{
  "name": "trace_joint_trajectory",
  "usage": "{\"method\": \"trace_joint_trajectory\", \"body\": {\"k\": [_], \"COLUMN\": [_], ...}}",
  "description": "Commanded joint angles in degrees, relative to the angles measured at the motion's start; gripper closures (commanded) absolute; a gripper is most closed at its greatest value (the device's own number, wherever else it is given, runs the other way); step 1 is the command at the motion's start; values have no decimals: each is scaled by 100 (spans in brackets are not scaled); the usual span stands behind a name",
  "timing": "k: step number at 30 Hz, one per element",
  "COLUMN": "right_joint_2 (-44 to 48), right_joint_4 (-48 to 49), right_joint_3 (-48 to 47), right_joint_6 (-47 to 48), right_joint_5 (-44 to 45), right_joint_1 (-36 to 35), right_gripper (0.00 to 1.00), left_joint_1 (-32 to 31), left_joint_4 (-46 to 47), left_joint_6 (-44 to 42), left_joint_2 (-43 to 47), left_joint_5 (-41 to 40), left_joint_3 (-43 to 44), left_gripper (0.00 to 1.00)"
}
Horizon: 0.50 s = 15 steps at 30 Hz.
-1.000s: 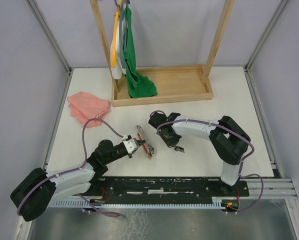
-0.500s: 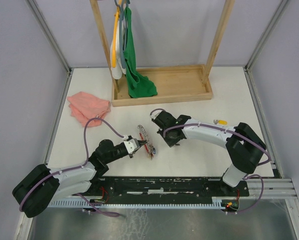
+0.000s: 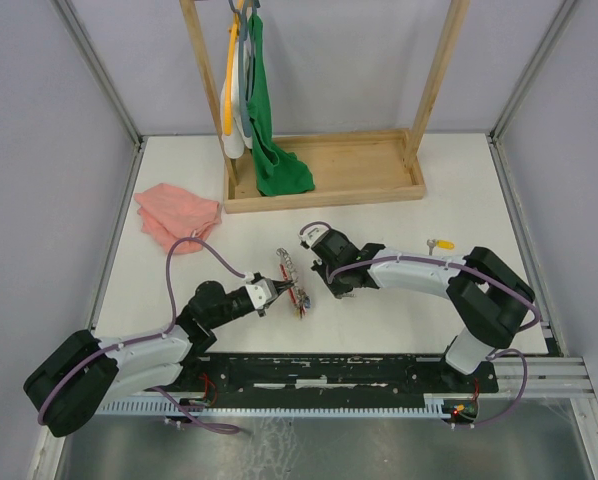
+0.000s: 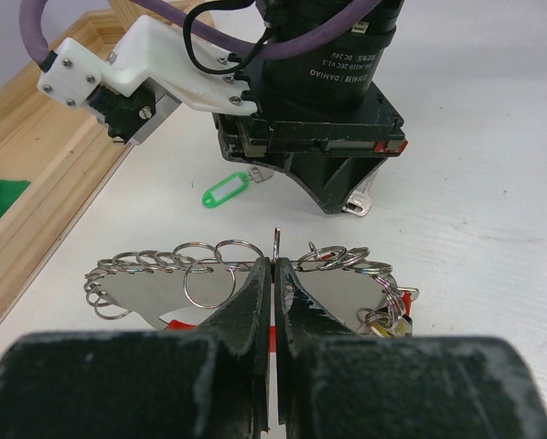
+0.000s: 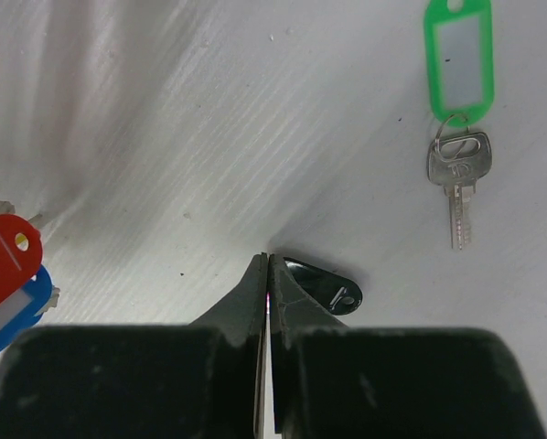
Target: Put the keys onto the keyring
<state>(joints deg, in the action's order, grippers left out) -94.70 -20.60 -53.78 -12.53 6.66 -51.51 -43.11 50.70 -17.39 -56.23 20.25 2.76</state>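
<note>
The keyring (image 4: 197, 266), a thin wire loop strung with several small rings and colour tags, lies left of centre (image 3: 289, 272). My left gripper (image 4: 275, 267) is shut on its wire from the near side (image 3: 281, 291). My right gripper (image 5: 269, 263) hovers just right of the ring (image 3: 336, 286), jaws shut; a black key tag (image 5: 327, 285) sticks out beside its right finger. A green-tagged key (image 5: 458, 78) lies loose on the table below that wrist (image 4: 226, 189). A yellow-tagged key (image 3: 441, 243) lies further right.
A pink cloth (image 3: 179, 215) lies at the back left. A wooden rack with a tray base (image 3: 324, 190) and hanging green and white cloths stands behind. Red (image 5: 6, 256) and blue (image 5: 13, 306) tags of the bunch sit left of my right fingers.
My right arm has shifted a little, uncovering the yellow-tagged key. The left gripper has kept its hold on the ring and barely moved.
</note>
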Motion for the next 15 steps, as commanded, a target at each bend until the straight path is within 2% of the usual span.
{"method": "trace_joint_trajectory", "body": {"k": [1, 10, 15], "right_joint_2": [13, 43, -144], "right_joint_4": [-231, -1289, -1754], "right_joint_3": [-216, -769, -1085], "right_joint_6": [-42, -336, -515], "right_joint_5": [195, 137, 218], "right_joint_1": [11, 9, 10], "right_gripper": [90, 68, 63], "left_joint_1": [-3, -4, 0], "left_joint_4": [471, 338, 318], "left_joint_6": [-45, -28, -28], "left_joint_2": [121, 152, 164], "left_joint_5": [122, 130, 133], "left_joint_3": [31, 84, 79], "left_gripper": [97, 97, 97]}}
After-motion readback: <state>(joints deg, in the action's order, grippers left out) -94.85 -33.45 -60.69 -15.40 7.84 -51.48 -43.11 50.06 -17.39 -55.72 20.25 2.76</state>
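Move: The black-tagged key lies on the table almost under the right fingertips, about 1 cm to the right and 2 cm below the hand point, its black tag some 1 cm farther out and 2 cm right of the hand. The green-tagged key is roughly 7 cm ahead and 2 cm right, its green tag about 9 cm straight ahead. From the left hand, the black-tagged key is some 13 cm right, about level and 9 cm below. Sideways to its right by about 1 cm, close above the table, then up some 2 cm, the right hand backs off from the black-tagged key with only a slight wrist tilt. All along, its nearly shut fingers spread to about a third of their opening, leaving the fingertips astride the key in its own downward view. ##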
